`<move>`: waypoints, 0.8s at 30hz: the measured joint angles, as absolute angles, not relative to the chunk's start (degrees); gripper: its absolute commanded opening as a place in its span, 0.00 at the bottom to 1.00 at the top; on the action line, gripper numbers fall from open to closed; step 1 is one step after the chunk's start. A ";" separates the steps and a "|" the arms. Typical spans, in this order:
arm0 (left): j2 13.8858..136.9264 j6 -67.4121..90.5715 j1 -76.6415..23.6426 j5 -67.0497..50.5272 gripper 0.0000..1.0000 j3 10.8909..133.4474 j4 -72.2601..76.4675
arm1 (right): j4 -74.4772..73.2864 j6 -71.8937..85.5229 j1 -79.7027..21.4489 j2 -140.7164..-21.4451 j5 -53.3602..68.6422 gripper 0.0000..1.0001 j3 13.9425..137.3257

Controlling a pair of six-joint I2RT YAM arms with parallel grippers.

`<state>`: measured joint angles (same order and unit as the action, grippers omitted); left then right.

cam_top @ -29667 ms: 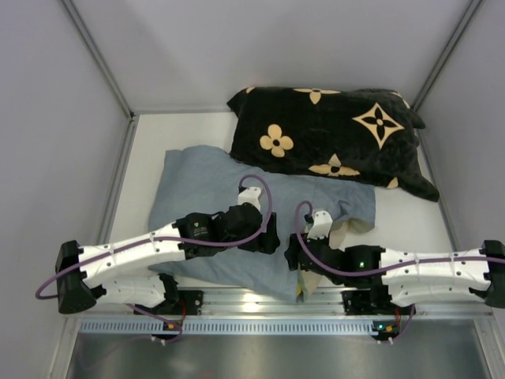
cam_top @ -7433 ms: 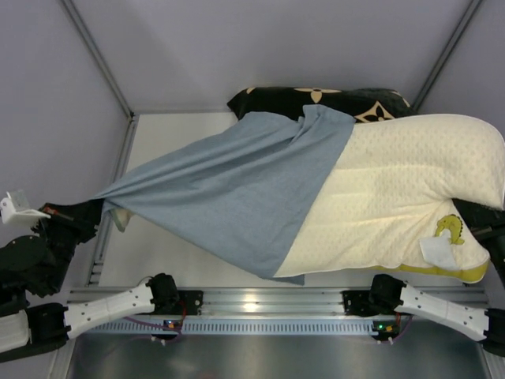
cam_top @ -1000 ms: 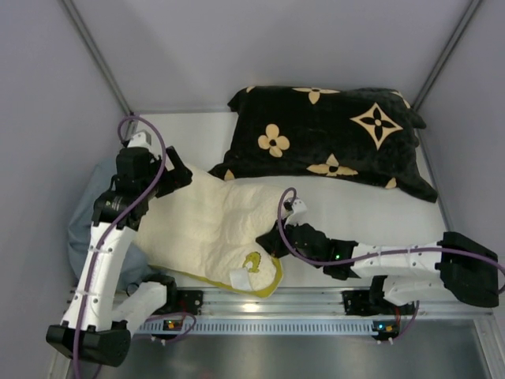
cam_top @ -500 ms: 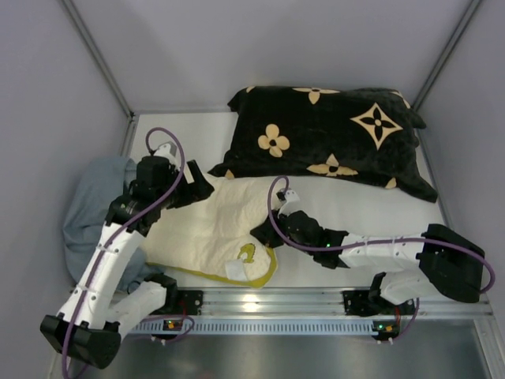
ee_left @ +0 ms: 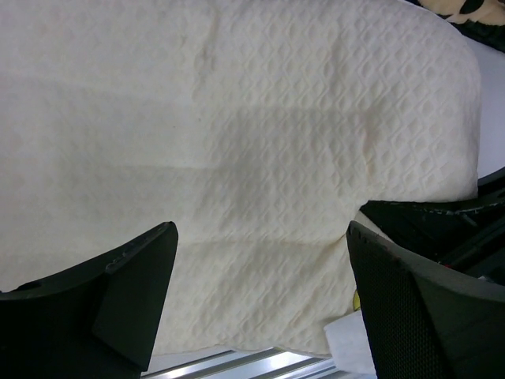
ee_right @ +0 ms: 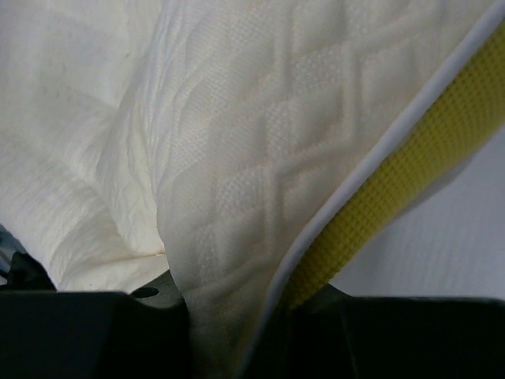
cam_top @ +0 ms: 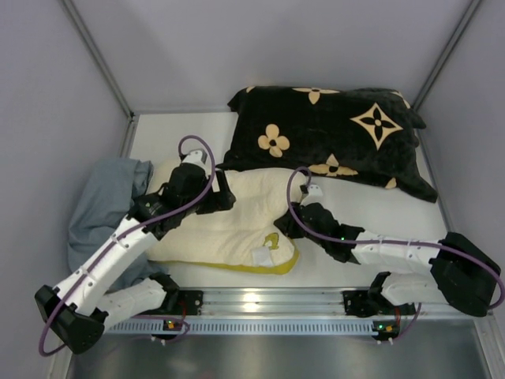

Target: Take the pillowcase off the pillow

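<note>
The cream knit pillow [cam_top: 237, 221] lies bare on the table in front of the black cushion, its yellow-green piping and white tag [cam_top: 261, 257] at the near edge. The grey-blue pillowcase [cam_top: 102, 213] lies crumpled at the table's left side, off the pillow. My left gripper [cam_top: 223, 196] hovers open over the pillow's top; in the left wrist view the pillow [ee_left: 260, 150] fills the frame between the spread fingers [ee_left: 134, 292]. My right gripper [cam_top: 286, 225] is shut on the pillow's right edge; the right wrist view shows the fabric and piping [ee_right: 371, 197] pinched between the jaws.
The black cushion with tan flower motifs [cam_top: 331, 138] lies along the back of the table, touching the pillow's far edge. Grey walls close in left, right and behind. A metal rail [cam_top: 260, 304] runs along the near edge.
The pillow has slid right and back towards the black cushion with my right gripper holding it. My left gripper has moved right over the pillow, leaving the pillowcase bunched at the left.
</note>
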<state>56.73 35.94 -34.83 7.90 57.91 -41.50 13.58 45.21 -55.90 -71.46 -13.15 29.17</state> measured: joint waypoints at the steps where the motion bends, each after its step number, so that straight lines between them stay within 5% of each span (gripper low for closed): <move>1: 56.80 36.16 -35.35 8.47 0.91 57.82 -41.21 | 12.91 45.06 -54.74 -70.63 -13.13 0.23 28.53; 4: 56.80 36.80 -36.34 9.02 0.91 56.82 -40.05 | 11.11 44.25 -51.05 -68.05 -13.13 0.43 26.35; 6: 56.80 37.39 -36.77 9.08 0.91 56.01 -39.62 | 9.76 43.22 -49.23 -67.35 -13.26 0.69 25.74; 9: 56.80 37.85 -37.63 9.15 0.91 55.07 -39.18 | 7.49 41.04 -47.75 -67.68 -13.47 0.84 25.78; 15: 56.73 38.46 -39.35 9.87 0.92 54.22 -38.61 | 2.04 38.92 -46.78 -69.45 -15.44 0.99 28.29; 24: 54.41 38.92 -39.62 9.67 0.94 53.56 -38.39 | -8.10 37.26 -42.26 -56.75 -21.30 1.00 29.02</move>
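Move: In the right fingers, still pinched, is the pillow's right edge, pulled in and folded. The pillow's middle lies about 16 cm left of that hand and 3 cm ahead; the dinosaur patch is some 3 cm left and 4 cm back, and the black pillow's middle about 28 cm ahead and 15 cm right. The held edge lies roughly 18 cm right of the left hand, 2 cm back and 11 cm lower. Drawing the pinched pillow edge out to the right, the right hand spreads its fingers wide and lets go, then carries on rightward. It covers about 12 cm with a little forward travel, dipping some 3 cm and rising again, while the wrist turns clockwise and rolls its left side down. The open left hand hovers over the pillow, shifting barely 2 cm. ##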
